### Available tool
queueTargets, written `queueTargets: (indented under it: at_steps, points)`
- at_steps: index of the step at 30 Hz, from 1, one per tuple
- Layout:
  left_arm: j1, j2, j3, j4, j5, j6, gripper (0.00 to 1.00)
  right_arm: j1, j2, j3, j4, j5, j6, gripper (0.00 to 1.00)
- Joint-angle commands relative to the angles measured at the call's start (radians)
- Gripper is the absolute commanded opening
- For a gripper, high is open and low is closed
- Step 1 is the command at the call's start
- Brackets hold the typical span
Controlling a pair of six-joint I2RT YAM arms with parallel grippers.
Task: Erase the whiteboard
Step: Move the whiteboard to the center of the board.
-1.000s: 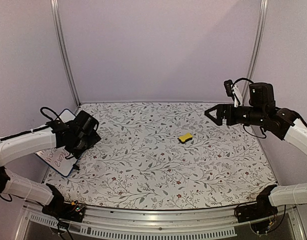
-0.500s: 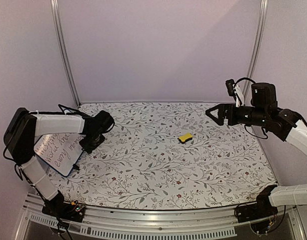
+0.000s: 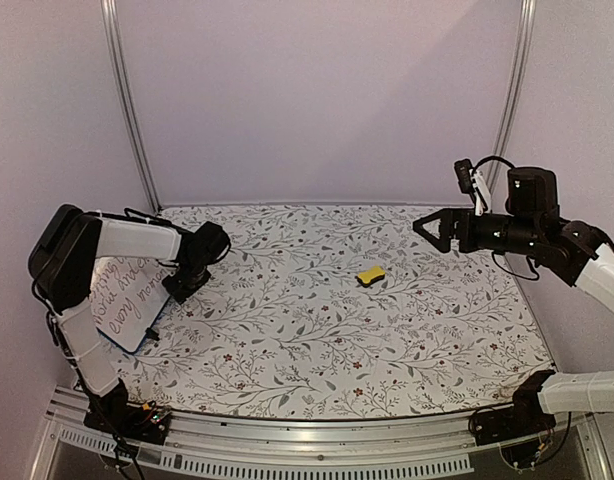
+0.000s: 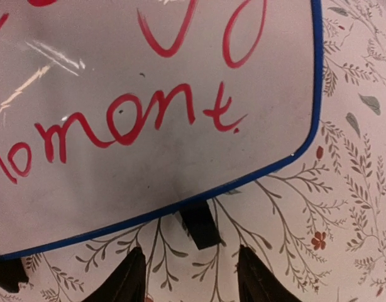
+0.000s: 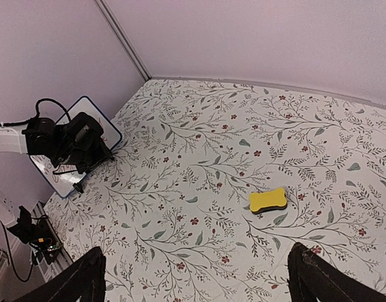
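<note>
The whiteboard [image 3: 125, 300] lies at the table's left edge, blue-framed, with red handwriting on it [image 4: 149, 113]. My left gripper [image 3: 179, 287] sits low at the board's right edge. In the left wrist view its jaws [image 4: 190, 253] stand apart over the cloth, and one black foot [image 4: 200, 225] of the board lies just ahead of the gap, untouched. A yellow eraser [image 3: 370, 274] rests on the cloth right of centre [image 5: 267, 200]. My right gripper [image 3: 424, 228] hovers high at the right, wide open [image 5: 196, 267] and empty. The right wrist view shows the whiteboard [image 5: 92, 108] far off.
A floral cloth [image 3: 317, 330] covers the table. Purple walls and two metal posts [image 3: 127, 110] close in the back and sides. The metal front rail [image 3: 317, 445] carries both arm bases.
My left arm folded back with its elbow raised, and the gripper shifted right to the board's right edge while its jaws narrowed. More of the writing shows. The right arm barely moved.
</note>
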Motion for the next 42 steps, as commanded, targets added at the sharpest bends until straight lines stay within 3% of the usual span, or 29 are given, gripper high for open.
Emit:
queueTargets:
  at_steps: [1, 15, 32, 36, 42]
  points:
    - [0.011, 0.048, 0.044, 0.0, -0.049, 0.008, 0.49, 0.007, -0.009, -0.02, 0.009, -0.035, 0.018, 0.99]
    - [0.02, 0.173, 0.126, -0.085, -0.103, -0.073, 0.42, 0.007, -0.014, -0.031, 0.017, -0.066, 0.029, 0.99]
    - [0.02, 0.204, 0.144, -0.07, -0.132, -0.04, 0.17, 0.007, -0.015, -0.049, 0.043, -0.102, 0.035, 0.99]
    - [0.02, 0.202, 0.14, -0.061, -0.129, -0.026, 0.06, 0.007, -0.015, -0.049, 0.046, -0.104, 0.035, 0.99]
    - [-0.009, 0.197, 0.136, -0.048, -0.111, -0.018, 0.04, 0.007, -0.012, -0.052, 0.045, -0.106, 0.036, 0.99]
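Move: The left hand, half open, aims at the far black clip on the whiteboard's lower right edge: about 2 cm ahead, 1 cm to its left and 2 cm lower. The near clip on that edge is some 11 cm back and 8 cm left of the hand; the whiteboard's middle, leaning up at the left wall, is about 10 cm left, 2 cm ahead and 5 cm higher. From the right hand the far clip is roughly 62 cm left, 9 cm ahead and 28 cm down. The left hand eases forward about 2 cm, drifting a little left, then settles some 2 cm lower over the whiteboard's far clip, its left side rolling up by 5 to 10 degrees. From about half open the fingers close nearly shut and pinch the black clip between the pads, the hand all but still through the last stretch of closing. ##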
